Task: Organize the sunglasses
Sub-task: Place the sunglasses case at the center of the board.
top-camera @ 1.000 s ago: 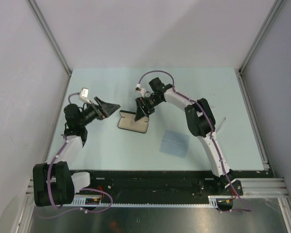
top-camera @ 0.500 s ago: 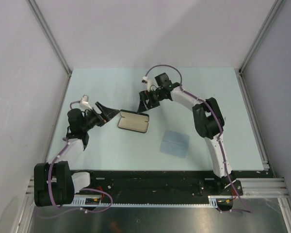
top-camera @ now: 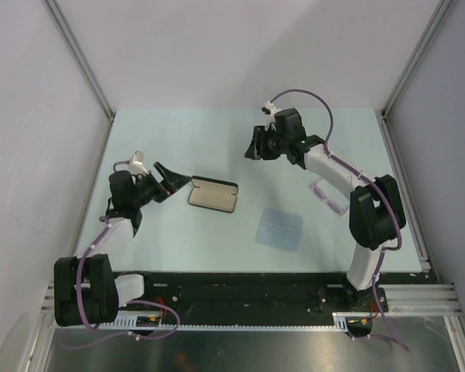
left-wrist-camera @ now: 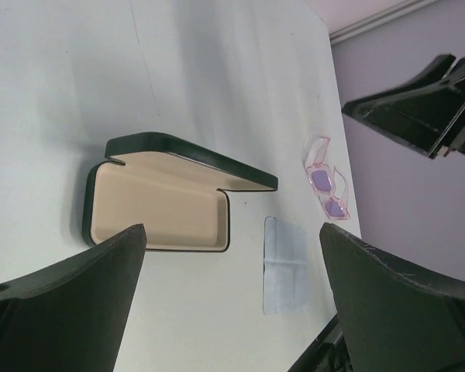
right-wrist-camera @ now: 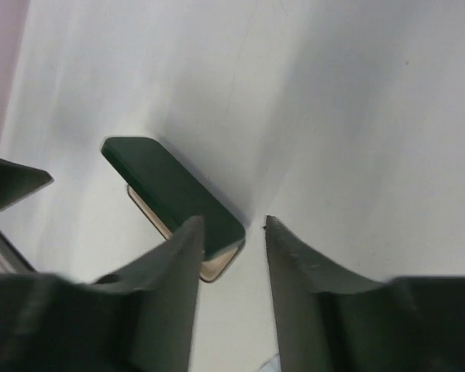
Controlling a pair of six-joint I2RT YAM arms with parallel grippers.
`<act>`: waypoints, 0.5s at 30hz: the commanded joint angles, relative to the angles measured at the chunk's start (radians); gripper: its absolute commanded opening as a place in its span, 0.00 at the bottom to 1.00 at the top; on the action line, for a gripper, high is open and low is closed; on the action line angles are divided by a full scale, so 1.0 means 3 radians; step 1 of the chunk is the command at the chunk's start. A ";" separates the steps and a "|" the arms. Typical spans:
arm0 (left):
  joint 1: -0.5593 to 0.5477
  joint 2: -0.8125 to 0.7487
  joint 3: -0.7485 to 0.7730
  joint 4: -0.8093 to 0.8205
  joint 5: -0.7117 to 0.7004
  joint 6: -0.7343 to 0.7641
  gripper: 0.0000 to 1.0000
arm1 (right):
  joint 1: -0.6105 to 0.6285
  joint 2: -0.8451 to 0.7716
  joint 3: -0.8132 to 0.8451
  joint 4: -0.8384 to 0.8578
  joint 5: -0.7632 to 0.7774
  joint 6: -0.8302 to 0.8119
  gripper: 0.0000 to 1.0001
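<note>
The sunglasses (top-camera: pixel 329 200), pink-framed with purple lenses, lie on the table at the right, partly under my right forearm; the left wrist view shows the sunglasses (left-wrist-camera: pixel 328 188) unfolded beyond the case. The black case (top-camera: pixel 213 195) sits mid-table with its lid raised and its beige lining (left-wrist-camera: pixel 159 209) showing. My left gripper (top-camera: pixel 180 183) is open just left of the case, aimed at it. My right gripper (top-camera: pixel 253 147) hovers behind and to the right of the case, jaws part-way in with nothing between them; its view looks down on the case lid (right-wrist-camera: pixel 174 194).
A light blue cloth (top-camera: pixel 279 229) lies flat in front of and to the right of the case, also in the left wrist view as the cloth (left-wrist-camera: pixel 285 265). Metal frame posts and grey walls bound the table on three sides.
My right gripper has pulled away from the case, up and to the right, and its jaws have narrowed. My left gripper has dropped lower beside the case's left end. The case stays open.
</note>
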 commanded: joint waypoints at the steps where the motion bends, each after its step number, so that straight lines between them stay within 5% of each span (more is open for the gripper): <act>1: -0.0023 0.0047 0.0195 -0.0069 0.0000 0.0095 0.99 | 0.0281 -0.0016 -0.0191 -0.0341 0.0572 0.0148 0.33; 5: -0.0018 0.0093 0.0231 -0.0090 0.0010 0.0110 0.99 | 0.0385 0.0153 -0.0421 -0.0287 0.0542 0.0352 0.00; 15: -0.0018 0.0042 0.0175 -0.0202 0.0015 0.0136 0.99 | 0.0370 0.0572 -0.0493 0.0230 0.0338 0.0818 0.00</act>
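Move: The open sunglasses case, its lid standing up along the far side, lies with its middle about 11 cm to the left of my right hand, 5 cm back and some 16 cm below. The grey cloth is about 9 cm right and 18 cm back, and the sunglasses roughly 25 cm right and 6 cm back, both at table height. From my left hand, the case is about 8 cm right, 6 cm ahead and 13 cm down. I bring my right hand down about 13 cm while drawing it back some 7 cm, to just beside the right-hand end of the open case, by the corner of its raised lid. On the way I shut the half-open fingers completely on nothing and tip them about 20 degrees more steeply towards the table. I come close to the case; a touch can't be made out. ##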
